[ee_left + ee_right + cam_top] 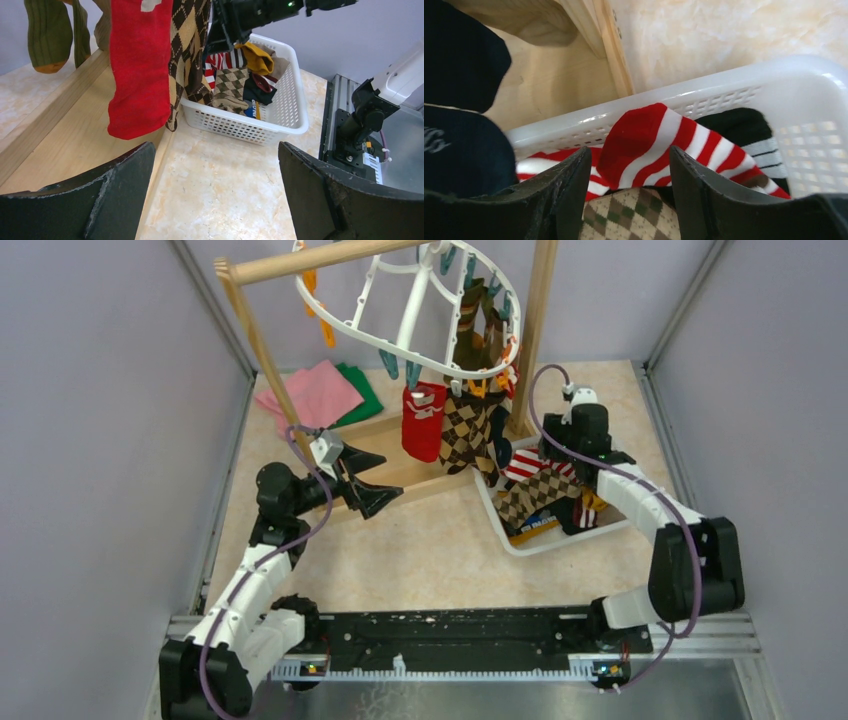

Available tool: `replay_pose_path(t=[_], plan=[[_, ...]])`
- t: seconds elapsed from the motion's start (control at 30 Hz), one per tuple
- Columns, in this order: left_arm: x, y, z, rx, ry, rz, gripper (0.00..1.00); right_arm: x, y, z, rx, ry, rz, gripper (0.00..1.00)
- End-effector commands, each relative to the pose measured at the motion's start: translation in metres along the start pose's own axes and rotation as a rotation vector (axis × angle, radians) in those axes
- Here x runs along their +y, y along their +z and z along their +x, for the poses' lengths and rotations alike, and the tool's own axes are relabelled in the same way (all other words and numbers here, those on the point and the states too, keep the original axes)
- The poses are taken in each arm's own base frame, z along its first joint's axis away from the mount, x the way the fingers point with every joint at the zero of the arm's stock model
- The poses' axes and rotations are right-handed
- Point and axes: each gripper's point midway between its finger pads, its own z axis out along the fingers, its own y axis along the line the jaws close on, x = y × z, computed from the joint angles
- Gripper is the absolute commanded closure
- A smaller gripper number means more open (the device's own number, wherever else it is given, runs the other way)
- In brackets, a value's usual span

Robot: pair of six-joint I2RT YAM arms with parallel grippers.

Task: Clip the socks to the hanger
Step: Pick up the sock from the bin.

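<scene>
The white oval hanger point(405, 302) hangs tilted from the wooden rack. Clipped to it are a red sock point(423, 422), a brown argyle sock point(466, 432) and brown-green striped socks point(478, 328). More socks lie in the white basket point(497, 515). My right gripper point(629, 160) is open just above them. Under it are a red-and-white striped sock point(659, 132) and an argyle sock point(626, 215), and nothing is pinched. My left gripper point(215, 165) stands wide open and empty over the tabletop, near the hanging red sock point(140, 65).
Folded pink point(318, 395) and green point(364, 390) cloths lie at the back left. The wooden rack's base board point(60, 135) runs beside my left gripper, and its right post point(538, 330) stands behind the basket. A navy sock point(459, 150) hangs left of my right fingers.
</scene>
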Motion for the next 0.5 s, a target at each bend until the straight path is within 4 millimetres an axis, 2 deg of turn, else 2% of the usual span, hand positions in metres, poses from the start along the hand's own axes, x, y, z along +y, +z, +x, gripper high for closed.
replay_pose_path(t=[0.0, 0.1, 0.13, 0.23, 0.33, 0.47], plan=[[-0.004, -0.002, -0.01, -0.027, 0.06, 0.017, 0.01, 0.012, 0.021, -0.029, -0.086, 0.044, -0.03, 0.44], [-0.005, -0.002, -0.01, -0.027, 0.062, 0.017, 0.01, 0.005, 0.029, -0.027, -0.071, 0.042, 0.008, 0.49], [-0.004, -0.002, -0.01, -0.028, 0.063, 0.016, 0.01, 0.004, 0.03, -0.027, -0.07, 0.044, 0.013, 0.55], [-0.005, -0.002, -0.01, -0.027, 0.062, 0.017, 0.01, 0.004, 0.025, -0.027, -0.07, 0.041, 0.016, 0.79], [-0.005, -0.002, -0.01, -0.027, 0.063, 0.017, 0.01, 0.001, -0.001, -0.046, -0.127, 0.038, 0.025, 0.93], [-0.005, -0.002, -0.01, -0.027, 0.059, 0.019, 0.01, -0.013, -0.059, -0.079, -0.231, 0.008, 0.091, 0.99]])
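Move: Just under the right hand's open fingertips lies the red-and-white striped sock, its middle about 2 cm ahead, 2 cm to the right and 4 cm below. The argyle sock lies some 8 cm back and 5 cm left, another striped sock about 7 cm left and level with the hand, and the black sock roughly 5 cm ahead and 8 cm right. From the left hand, the sock to be taken lies some 15 cm ahead, 36 cm right and 17 cm lower. Dipping about 3.5 cm down and a little forward into the bin, the right hand brings its parted fingers onto the red-and-white striped sock and shuts them from over half open to nearly closed, pinching a fold near its red end. It then rises straight back up by about as much, keeping its pinch. ##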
